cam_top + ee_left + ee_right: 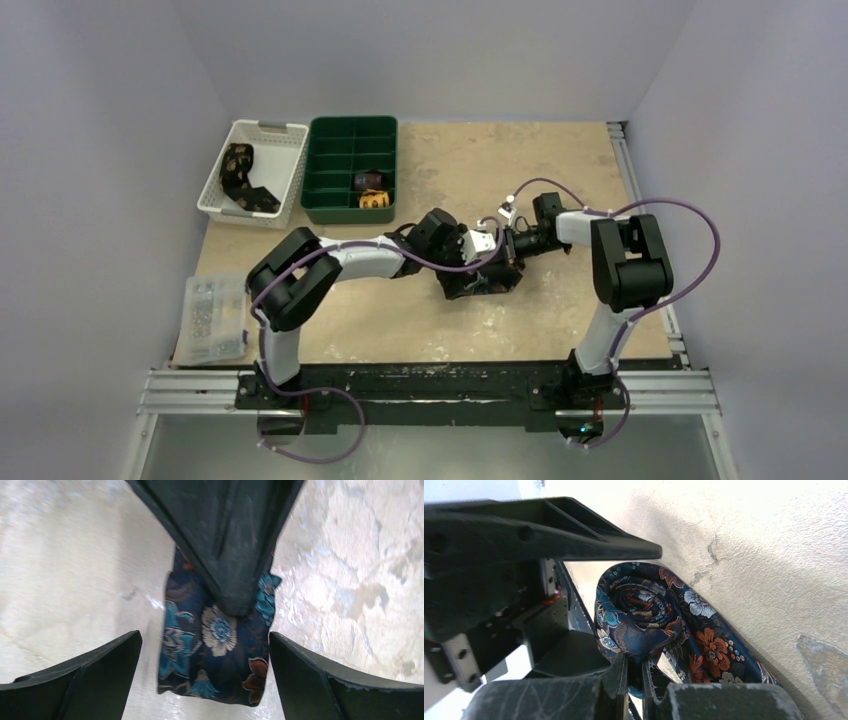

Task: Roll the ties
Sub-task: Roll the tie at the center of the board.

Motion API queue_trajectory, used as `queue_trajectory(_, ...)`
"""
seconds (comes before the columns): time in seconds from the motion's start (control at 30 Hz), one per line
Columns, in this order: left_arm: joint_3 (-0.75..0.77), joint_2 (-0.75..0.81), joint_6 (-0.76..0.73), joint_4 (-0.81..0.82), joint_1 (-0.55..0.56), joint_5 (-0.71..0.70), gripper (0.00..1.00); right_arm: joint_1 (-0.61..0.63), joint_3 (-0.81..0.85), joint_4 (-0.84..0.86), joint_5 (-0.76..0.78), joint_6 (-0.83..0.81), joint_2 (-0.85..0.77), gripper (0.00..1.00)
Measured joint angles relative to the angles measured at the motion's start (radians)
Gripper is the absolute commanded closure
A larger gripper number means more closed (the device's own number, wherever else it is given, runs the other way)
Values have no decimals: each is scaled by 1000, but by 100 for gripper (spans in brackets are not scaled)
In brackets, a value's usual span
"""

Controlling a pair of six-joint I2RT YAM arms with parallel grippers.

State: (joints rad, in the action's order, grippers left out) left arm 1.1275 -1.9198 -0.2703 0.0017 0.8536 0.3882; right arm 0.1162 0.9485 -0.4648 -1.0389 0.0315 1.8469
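A dark navy tie (644,611) with a floral print is wound into a roll on the table, its loose tail (716,655) trailing off to the right. My right gripper (634,664) is shut on the roll's near edge, with fabric pinched between its fingers. The roll (215,647) lies between my left gripper's (205,636) wide-open fingers (85,680), which do not touch it. The right gripper's finger (225,545) reaches in from above onto the roll. From the top both grippers meet mid-table over the tie (480,282).
A white basket (285,165) at the back left holds a black-and-gold tie (240,175). Beside it a green compartment tray (330,170) holds a brown rolled tie (368,180) and a yellow one (375,200). A clear plastic box (213,318) sits at the left edge.
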Motion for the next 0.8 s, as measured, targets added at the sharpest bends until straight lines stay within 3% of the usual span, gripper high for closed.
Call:
queue_trajectory(0.23,-21,53,97,135,-13,-74,0,-5,18,-15,26,-14,0,100)
queue_trajectory(0.43,-159,165,150,325,-58,-78,0,-7,20,-21,31,-17,0,100)
queue_trajectory(0.63,-153,249,196,344,-169,97,0,-7,34,-44,44,-23,5,100)
queue_trajectory(0.8,-185,241,169,392,-155,172,5,-8,69,-97,56,-36,30,100)
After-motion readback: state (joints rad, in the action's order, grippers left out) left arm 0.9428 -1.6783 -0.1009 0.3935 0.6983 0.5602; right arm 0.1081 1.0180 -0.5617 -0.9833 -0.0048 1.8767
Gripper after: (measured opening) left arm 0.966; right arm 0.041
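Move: My open left hand stands astride the left part of the rolled tie; the roll's middle lies about 4 cm to its right, 1 cm back and 2 cm lower. The yellow roll sits some 21 cm left and 16 cm ahead of that hand, and the middle of the green box about 27 cm left and 23 cm ahead, both near table height. From my right hand, which already pinches the tie, the middle is about 3 cm left, 1 cm back and 2 cm below. I lift my left hand up and away from the rolled tie, about 11 cm, fingers staying wide open, going forward as well by some 5 cm before easing slightly back and down at the end. The wrist tips so the fingers swing about 25 degrees up towards level, still pointing right. My right fingers stay shut on the tie and hold it almost in place. ##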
